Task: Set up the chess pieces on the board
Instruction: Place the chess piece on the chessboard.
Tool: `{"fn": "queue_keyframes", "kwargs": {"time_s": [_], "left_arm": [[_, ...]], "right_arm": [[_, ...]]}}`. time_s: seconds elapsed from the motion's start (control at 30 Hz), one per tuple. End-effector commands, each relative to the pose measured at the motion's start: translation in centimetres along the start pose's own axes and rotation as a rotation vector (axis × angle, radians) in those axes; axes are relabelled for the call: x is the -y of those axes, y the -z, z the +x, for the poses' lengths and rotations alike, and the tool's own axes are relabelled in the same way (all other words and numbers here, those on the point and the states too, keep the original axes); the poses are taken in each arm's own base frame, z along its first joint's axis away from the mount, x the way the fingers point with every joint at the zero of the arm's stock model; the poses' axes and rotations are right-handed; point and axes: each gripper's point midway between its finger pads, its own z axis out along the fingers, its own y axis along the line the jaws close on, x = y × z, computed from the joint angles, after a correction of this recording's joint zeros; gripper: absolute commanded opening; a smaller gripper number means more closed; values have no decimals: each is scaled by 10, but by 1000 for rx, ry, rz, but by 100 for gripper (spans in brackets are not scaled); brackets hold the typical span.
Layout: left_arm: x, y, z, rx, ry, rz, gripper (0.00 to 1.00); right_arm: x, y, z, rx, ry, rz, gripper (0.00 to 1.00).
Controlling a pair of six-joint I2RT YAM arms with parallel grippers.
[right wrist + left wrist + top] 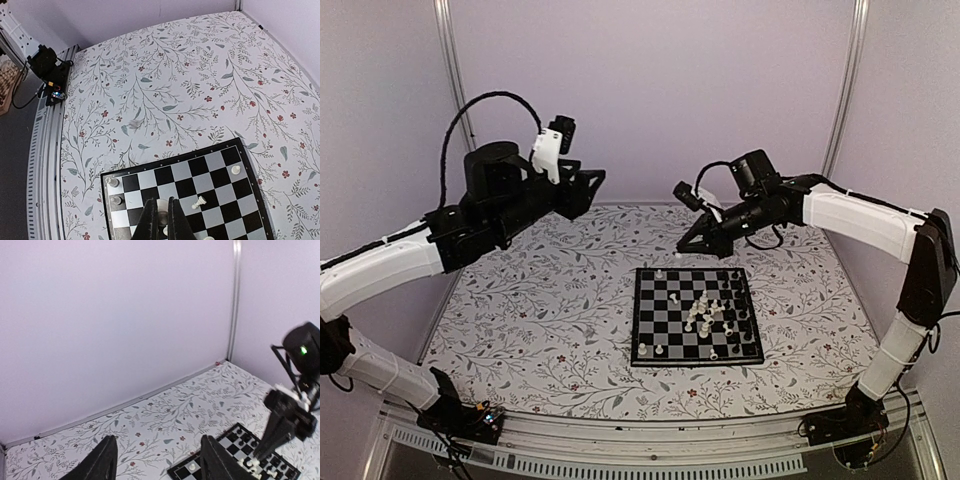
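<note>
The board [665, 325] lies on the floral table right of centre. Chess pieces [708, 316], white and black, stand and lie in a heap on its right half, and single white ones sit at its corners. My right gripper [160, 201] hangs above the board's far edge and is shut on a small white chess piece [162, 216]. A white piece [199, 202] lies tipped over just to its right. My left gripper [159, 460] is raised high over the table's back left, open, with nothing between its fingers [105, 462].
Pale walls close the cell at the back and sides. My right arm [295, 410] reaches over the board in the left wrist view. The arm bases [465, 415] sit on the front rail.
</note>
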Motion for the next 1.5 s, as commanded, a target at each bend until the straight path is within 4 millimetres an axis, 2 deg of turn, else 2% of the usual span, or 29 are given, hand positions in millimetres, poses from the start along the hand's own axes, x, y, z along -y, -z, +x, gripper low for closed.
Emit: {"fn": "queue_keyframes", "kwargs": {"time_s": [0.0,0.1,0.27,0.43,0.53,0.97,1.23,1.47], "left_arm": [[-46,-5,22,15,97,-95,58],[-58,-5,41,-13,85,-137,58],[-53,-17,57,-77,57,-135,58],[-54,-17,56,-83,68,-136,58],[-56,-15,54,-76,68,-147,59],[-54,-16,55,-82,67,-137,59],[-55,-16,54,-82,62,-138,59],[-52,-19,58,-95,62,-128,60]], "right_arm": [[-9,-40,28,-109,151,50,0],[-21,-61,44,-162,180,19,0],[-35,-93,72,-240,198,-33,0],[-49,-116,101,-305,219,-68,0],[-53,-123,112,-327,226,-77,0],[-53,-136,137,-381,214,-78,0],[-55,-130,142,-390,224,-74,0],[-56,-132,144,-392,220,-76,2]]}}
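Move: The right hand already pinches a white pawn high over the board; its bound square, b7 near the board's near left corner, lies about 7 cm back, 5 cm left and 20 cm below. The standing a7 pawn is 3 cm nearer the base than that square, the corner rook 3 cm nearer and 3 cm farther left. A toppled pawn lies 3 cm ahead of the hand and 2 cm left. From the left hand the square is about 9 cm back, 10 cm right, far below. Still pinching the white pawn, the right hand sinks some 18 cm onto the b7 square beside the a7 pawn, drawing back about 7 cm and left 5, fast at first, then easing down. Its fingers tip about 20 degrees steeper and swing slightly counter-clockwise, staying shut. The empty left hand drops about 7 cm, easing forward and left, then waits. ##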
